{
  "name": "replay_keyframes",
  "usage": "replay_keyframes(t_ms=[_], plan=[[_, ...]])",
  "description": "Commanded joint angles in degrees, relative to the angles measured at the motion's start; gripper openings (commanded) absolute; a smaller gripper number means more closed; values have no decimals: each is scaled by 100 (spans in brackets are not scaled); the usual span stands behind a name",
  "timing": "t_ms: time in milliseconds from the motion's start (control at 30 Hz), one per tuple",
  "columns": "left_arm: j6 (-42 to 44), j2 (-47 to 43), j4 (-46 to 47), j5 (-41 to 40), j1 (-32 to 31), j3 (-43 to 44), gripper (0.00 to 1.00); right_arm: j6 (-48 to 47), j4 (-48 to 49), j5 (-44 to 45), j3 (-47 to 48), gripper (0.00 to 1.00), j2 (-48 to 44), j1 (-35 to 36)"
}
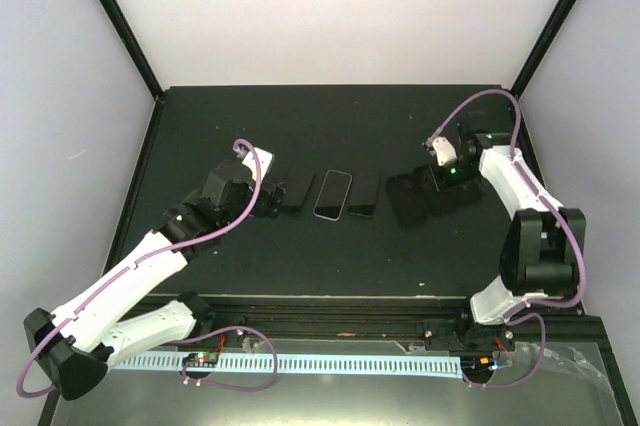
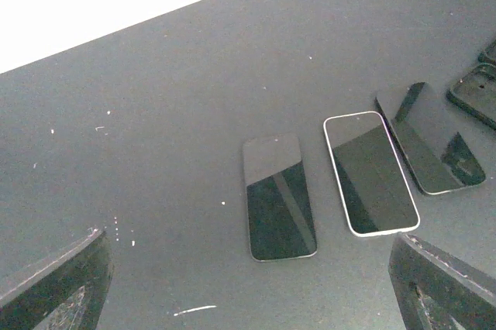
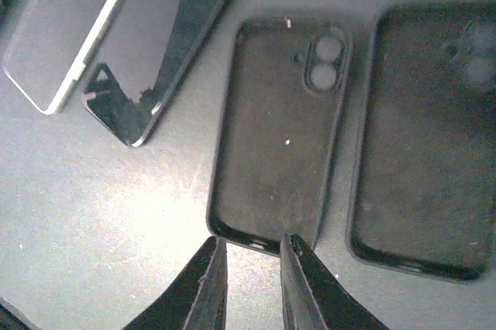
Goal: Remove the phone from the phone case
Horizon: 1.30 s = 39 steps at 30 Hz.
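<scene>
Two black phone cases lie empty, inside up, on the dark table: one (image 3: pixel 279 132) just beyond my right gripper (image 3: pixel 254 242), the other (image 3: pixel 426 140) to its right. The jaws stand a narrow gap apart over the nearer case's bottom edge, holding nothing. In the top view this gripper (image 1: pixel 443 184) hangs over the cases (image 1: pixel 405 199). Three bare phones lie side by side, screens up: a dark one (image 2: pixel 279 196), a white-edged one (image 2: pixel 370 173) and another dark one (image 2: pixel 430 136). My left gripper (image 2: pixel 248 299) is wide open just short of the first phone.
The phones form a row at mid-table (image 1: pixel 333 194), between the two grippers. The black table (image 1: pixel 250 126) is bounded by white walls with black corner posts. A rail with cables runs along the near edge (image 1: pixel 330 361).
</scene>
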Motion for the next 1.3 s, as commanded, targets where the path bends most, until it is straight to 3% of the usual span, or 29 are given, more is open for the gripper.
replay_keyframes(t_ms=[0,167,267,500,600,733,867,1067,1267], plan=[[78,17,55,-337,49,44,99,-136,-54,-118,383,20,-812,-14],[56,-146,122,-571,84,-11,99,355,657,-352,221,25,-2111,-20],[-27,-218,137,-811,108,-22,99,726,1453,-349,-116,34,-2854,-21],[-304,-439,237,-1425,135,-75,99,1387,3547,-139,-1614,99,-4395,-26],[-423,-457,301,-1496,144,-76,99,1918,4471,194,-2414,100,-4819,-28],[-547,-379,322,-1676,143,-65,99,2303,4003,1240,-2114,100,-4752,-27],[-627,-376,260,-1853,142,16,99,2544,4094,1424,-2221,100,-4917,-86],[-922,-603,237,-2611,145,27,99,2693,3457,2143,-1355,100,-4974,-118],[-794,-794,531,-2586,143,-167,99,2036,3610,1474,-1614,100,-5094,-142]])
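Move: The leftmost phone case, just laid down, lies some 4 cm to the right hand's left, 2 cm ahead and 6 cm below; the right hand is already clear of it. The middle case is about 4 cm right and 5 cm ahead, the rightmost case about 11 cm right and 7 cm ahead, and the nearest black phone roughly 16 cm left and 3 cm ahead. From the left hand, the leftmost case is about 35 cm right, 7 cm ahead and 19 cm below. Upward and fast, the empty right hand pulls away from the cases, some 27 cm in all with a brief small dip on the way, drifting about 5 cm right over the cases and a little back. The wrist swings up and turns clockwise until the fingers point forward, opening wide. The left hand, still open, eases 8 cm left and 5 cm up away from the phones, turning counter-clockwise and tipping up. ##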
